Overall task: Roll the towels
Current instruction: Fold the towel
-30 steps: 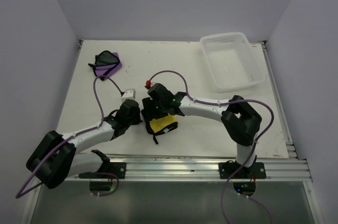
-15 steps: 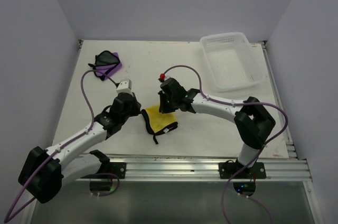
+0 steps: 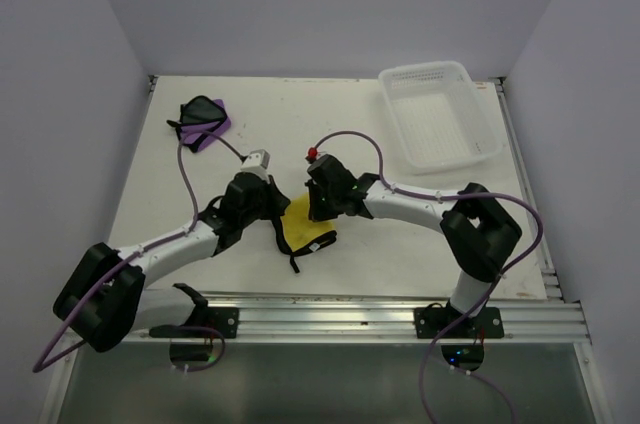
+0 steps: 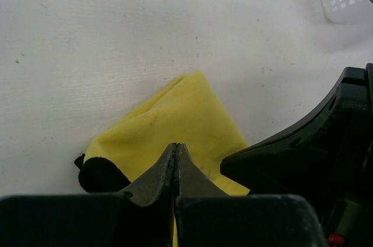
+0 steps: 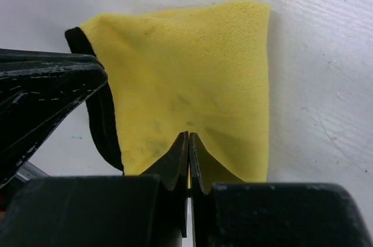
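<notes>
The yellow towel (image 3: 305,227) lies on the white table near the front, between my two grippers, its black edging curling down its left side. My left gripper (image 3: 276,212) comes in from the left, shut, with its tips above the towel (image 4: 175,113) and a sliver of yellow showing in the slit. From the right, my right gripper (image 3: 316,210) is shut above the towel, and the cloth lies flat beneath its tips. The two grippers almost touch. The purple towel (image 3: 205,119) sits bunched at the far left.
A white perforated basket (image 3: 440,114) stands at the far right corner. A metal rail (image 3: 380,319) runs along the table's front edge by the arm bases. Purple cables loop above both arms.
The right gripper has gone from open above the towel to shut above it. Both grippers shifted away from the front edge, and the towel has kept much the same shape.
</notes>
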Controlling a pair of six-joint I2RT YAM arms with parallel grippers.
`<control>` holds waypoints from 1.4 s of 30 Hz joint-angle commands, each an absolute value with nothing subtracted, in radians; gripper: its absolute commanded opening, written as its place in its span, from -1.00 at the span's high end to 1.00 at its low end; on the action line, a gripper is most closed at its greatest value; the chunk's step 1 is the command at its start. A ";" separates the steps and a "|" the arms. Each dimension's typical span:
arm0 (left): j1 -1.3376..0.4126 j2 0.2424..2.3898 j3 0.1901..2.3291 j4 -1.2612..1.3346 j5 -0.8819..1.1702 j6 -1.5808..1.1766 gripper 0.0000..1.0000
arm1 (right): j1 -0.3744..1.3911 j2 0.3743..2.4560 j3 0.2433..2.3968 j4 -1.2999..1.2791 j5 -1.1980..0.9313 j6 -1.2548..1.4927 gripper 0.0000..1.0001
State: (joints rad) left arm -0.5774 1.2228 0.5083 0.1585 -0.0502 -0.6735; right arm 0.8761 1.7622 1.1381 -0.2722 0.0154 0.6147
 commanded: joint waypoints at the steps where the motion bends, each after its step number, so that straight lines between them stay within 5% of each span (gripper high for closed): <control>1: -0.580 1.250 0.494 0.258 -0.008 -0.687 1.00 | 0.867 1.764 1.129 -0.229 0.023 0.629 1.00; 28: -0.580 1.267 0.341 0.233 -0.103 -0.706 1.00 | 0.856 1.717 1.095 -0.256 0.031 0.638 0.91; 42: -0.580 1.269 0.373 0.245 -0.107 -0.666 1.00 | 0.859 1.635 0.891 -0.190 0.009 0.670 1.00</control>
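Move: Under and just behind the closed left fingers lies the folded towel: its left black edge is about 3 cm to the left, 3 cm back and 6 cm below. The right fingers, also closed, hover low over or rest on the yellow face; the near right corner lies roughly 4 cm to their right and 3 cm back. The white tag is some 4 cm straight back from the right hand, and the loose strap about 9 cm back and 4 cm left. Sinking about 6 cm while drawing back and a little left, the closed left fingertips come down onto the towel's left edge by the black fold and stay there. The closed right hand dips about 2 cm onto the yellow face, hops up clear, then travels some 4 cm right and back, coming down again at the near right corner. ##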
